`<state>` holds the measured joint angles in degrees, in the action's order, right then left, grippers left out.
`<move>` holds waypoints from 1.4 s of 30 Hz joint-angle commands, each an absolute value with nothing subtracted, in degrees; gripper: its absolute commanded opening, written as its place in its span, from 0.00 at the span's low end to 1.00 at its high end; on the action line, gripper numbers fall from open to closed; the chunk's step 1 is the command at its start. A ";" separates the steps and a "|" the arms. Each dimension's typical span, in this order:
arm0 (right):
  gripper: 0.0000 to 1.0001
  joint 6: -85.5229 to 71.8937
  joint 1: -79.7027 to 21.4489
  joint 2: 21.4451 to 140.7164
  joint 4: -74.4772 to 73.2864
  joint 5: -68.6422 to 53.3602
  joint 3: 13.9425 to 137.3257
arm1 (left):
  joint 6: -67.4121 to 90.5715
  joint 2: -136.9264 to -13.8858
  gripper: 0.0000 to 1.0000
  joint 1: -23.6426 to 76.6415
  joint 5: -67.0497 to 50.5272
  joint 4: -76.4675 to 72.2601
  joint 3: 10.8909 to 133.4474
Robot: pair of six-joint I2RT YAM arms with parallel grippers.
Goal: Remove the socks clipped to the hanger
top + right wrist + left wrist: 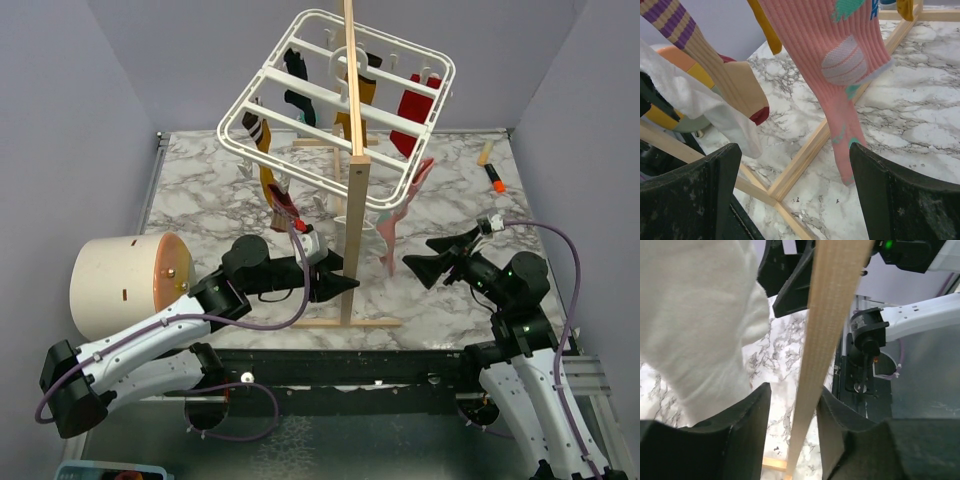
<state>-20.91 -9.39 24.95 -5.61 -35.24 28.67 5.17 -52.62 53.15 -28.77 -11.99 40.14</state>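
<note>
The white grid hanger (330, 100) hangs from a wooden rack stand (358, 230). Clipped socks hang from it: black (297, 80), mustard (360, 95), red (410, 120), pink with teal (390, 235) and striped (268, 170). My left gripper (342, 277) is closing on the stand's post, which shows between its fingers in the left wrist view (827, 315), with a white sock (695, 315) to its left. My right gripper (425, 256) is open and empty just right of the pink sock. The right wrist view shows the pink sock (840, 65), the striped sock (725, 75) and a white sock (715, 112) ahead of the open gripper (795, 170).
A beige cylindrical bin (115, 280) with an orange inside lies on its side at the left. An orange marker (495, 178) and a small pale stick (484, 152) lie at the back right. The stand's base bars (345, 322) lie on the marble table (200, 190).
</note>
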 commanded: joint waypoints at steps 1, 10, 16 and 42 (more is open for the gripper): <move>0.96 -20.39 -9.67 24.37 -4.10 -35.13 27.64 | 2.56 -52.90 0.34 53.66 -21.54 -14.41 40.37; 0.96 -20.82 -9.67 25.15 -2.57 -35.01 26.64 | 2.68 -57.39 0.00 53.78 -22.78 -16.13 41.03; 0.95 -20.58 -9.67 24.20 -4.19 -31.02 27.08 | 3.98 -60.19 0.00 54.20 -20.40 -18.83 41.63; 0.96 -22.42 -9.69 22.28 -14.38 14.02 44.30 | 6.95 -81.12 0.00 58.16 -6.20 -33.43 49.92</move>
<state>-21.41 -9.39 21.50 -13.47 9.61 42.11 5.78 -76.71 60.05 -19.14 -34.68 48.05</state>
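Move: The near wooden post of the stand stands between the left hand's open fingers, at most 1 cm to its right. From that hand the white sock hangs about 6 cm ahead and 4 cm right, and the striped sock some 11 cm ahead and 11 cm left, both slightly higher. The pink sock is roughly 7 cm ahead and 4 cm left of the right hand; the white sock is about 3 cm ahead and 8 cm left of it. The stand's near post gets pinched as the left fingers close on it, then is dragged to the right with a smaller forward drift, about 9 cm in all and quickening towards the end, the grip kept. The right hand, fingers wide open and empty, waits, then swings right some 12 cm while rising about 9 cm and turning 45 degrees clockwise, from facing forward-left to facing forward. ##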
